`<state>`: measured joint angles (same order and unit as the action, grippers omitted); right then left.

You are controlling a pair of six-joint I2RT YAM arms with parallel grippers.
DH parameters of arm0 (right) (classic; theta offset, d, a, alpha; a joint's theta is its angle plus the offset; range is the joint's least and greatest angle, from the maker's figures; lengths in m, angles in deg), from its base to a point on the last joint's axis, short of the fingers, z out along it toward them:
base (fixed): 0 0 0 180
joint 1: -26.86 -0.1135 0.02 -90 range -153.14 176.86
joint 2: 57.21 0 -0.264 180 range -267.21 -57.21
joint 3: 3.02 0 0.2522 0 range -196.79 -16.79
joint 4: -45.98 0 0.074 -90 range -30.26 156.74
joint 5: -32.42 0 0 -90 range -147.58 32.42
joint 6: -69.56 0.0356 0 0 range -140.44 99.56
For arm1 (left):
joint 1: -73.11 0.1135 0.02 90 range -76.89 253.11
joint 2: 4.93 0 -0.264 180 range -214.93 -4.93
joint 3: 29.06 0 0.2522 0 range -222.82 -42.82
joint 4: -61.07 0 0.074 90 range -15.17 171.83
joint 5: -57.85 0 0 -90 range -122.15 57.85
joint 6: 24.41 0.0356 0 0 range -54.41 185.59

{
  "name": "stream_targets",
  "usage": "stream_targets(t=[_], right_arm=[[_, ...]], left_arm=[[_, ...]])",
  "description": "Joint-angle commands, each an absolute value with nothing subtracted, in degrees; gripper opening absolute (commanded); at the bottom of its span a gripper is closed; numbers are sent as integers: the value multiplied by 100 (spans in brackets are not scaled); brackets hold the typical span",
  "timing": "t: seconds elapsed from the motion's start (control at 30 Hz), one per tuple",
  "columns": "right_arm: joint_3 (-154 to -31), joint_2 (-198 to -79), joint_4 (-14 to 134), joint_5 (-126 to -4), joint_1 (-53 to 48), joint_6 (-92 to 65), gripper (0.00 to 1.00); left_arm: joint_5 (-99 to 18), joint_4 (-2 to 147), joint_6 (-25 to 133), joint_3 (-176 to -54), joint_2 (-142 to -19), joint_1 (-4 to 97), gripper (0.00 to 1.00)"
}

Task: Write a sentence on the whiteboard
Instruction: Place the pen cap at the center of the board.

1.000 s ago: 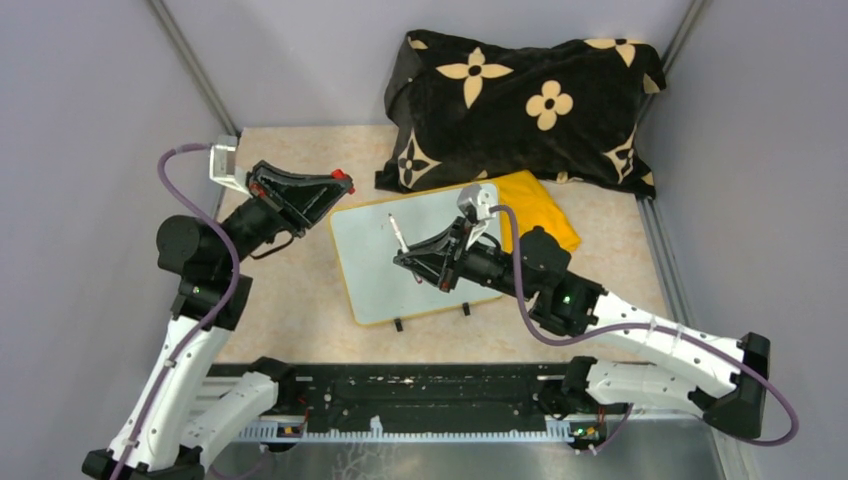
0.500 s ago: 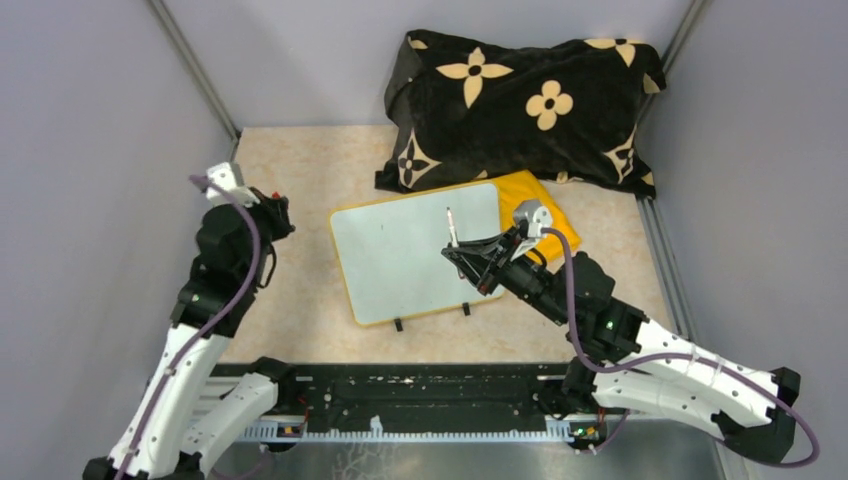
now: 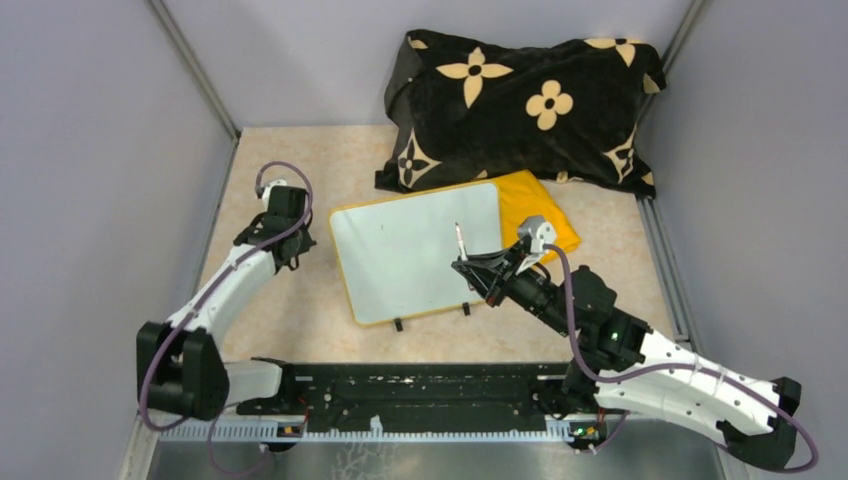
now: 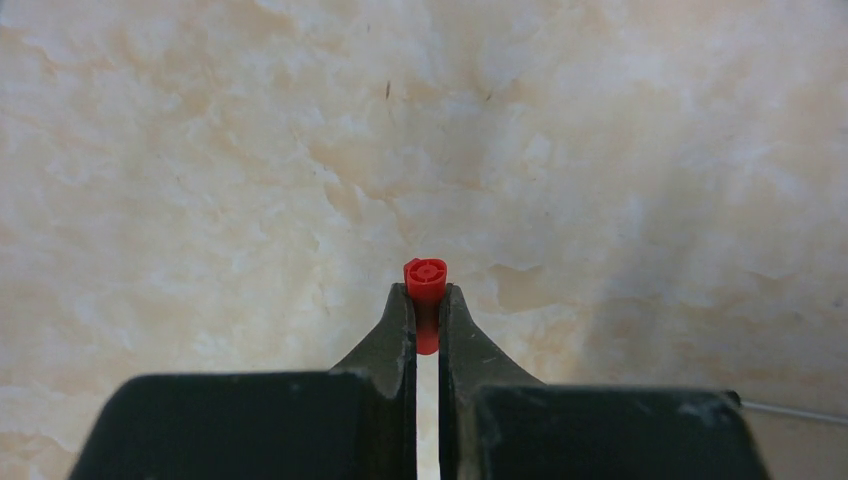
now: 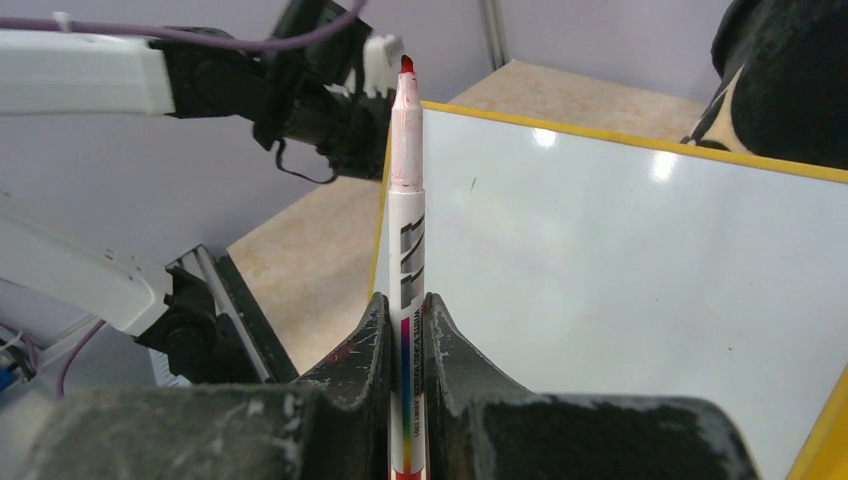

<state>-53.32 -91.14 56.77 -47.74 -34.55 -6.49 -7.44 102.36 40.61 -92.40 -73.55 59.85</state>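
The whiteboard (image 3: 410,255) lies flat on the table, its white face blank; the sentence is not in view. My right gripper (image 3: 472,268) hovers over the board's right near part, shut on a white marker (image 3: 460,238). In the right wrist view the marker (image 5: 405,220) stands up between the fingers (image 5: 375,330), its red tip bare, with the whiteboard (image 5: 620,270) behind. My left gripper (image 3: 293,255) points down at the table just left of the board. It is shut on the marker's red cap (image 4: 426,290).
A black pillow with beige flowers (image 3: 520,100) lies at the back. A folded yellow cloth (image 3: 535,205) sticks out from under the board's right far corner. Grey walls close in both sides. The black base rail (image 3: 420,395) runs along the near edge.
My left arm has swung down and stretched out low beside the board's left edge, still gripping the cap. My right gripper has carried the marker from the board's middle towards its right side.
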Motion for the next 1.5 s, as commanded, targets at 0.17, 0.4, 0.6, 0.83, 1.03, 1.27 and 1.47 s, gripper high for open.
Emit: stream_targets(t=[0.17, 0.4, 0.6, 0.83, 1.03, 1.27, 1.47], right_arm=[[-5439, -8673, 5666, -4843, -3431, -939, 0], [-5419, -8469, 5691, -4783, -3431, -1059, 0], [-5371, -8473, 5631, -4774, -3432, -1060, 0], [-5378, -8570, 5611, -4736, -3429, -1077, 0], [-5388, -8625, 5622, -4728, -3431, -1086, 0], [-5355, -8648, 5622, -4706, -3439, -1088, 0], [-5362, -8657, 5647, -4690, -3431, -1086, 0]], left_arm=[[-1461, 10010, 3339, -9589, -9191, 6490, 0], [-1700, 9911, 3220, -9643, -9950, 6882, 0], [-1735, 9899, 3281, -9696, -10193, 6994, 0], [-1752, 9852, 3344, -9720, -10322, 6999, 18], [-1987, 9989, 3373, -9915, -10517, 7007, 21], [-2011, 9940, 3314, -9873, -10474, 7038, 34], [-2010, 9958, 3241, -9854, -10340, 7047, 44]])
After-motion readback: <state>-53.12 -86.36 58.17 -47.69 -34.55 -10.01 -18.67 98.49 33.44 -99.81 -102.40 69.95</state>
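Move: Some 12 cm below the left hand, and about 4 cm ahead and 2 cm to its left, is the bare table spot where the pinched red cap will go. The whiteboard's middle lies roughly 5 cm ahead and 27 cm right of this hand, 13 cm lower; the left black clip on its near edge is about 13 cm back and 22 cm right. From the right hand, the table spot is some 20 cm ahead, 40 cm left and 30 cm down. Sinking fast, then easing off, the left hand carries the red cap about 11 cm down to the bare table left of the whiteboard, its fingers tipping some 20 degrees steeper. It then opens to let go of the cap, creeping about 2 cm forward at table height. The right hand keeps its grip on the uncapped pen and shifts about 2 cm right and slightly up. ##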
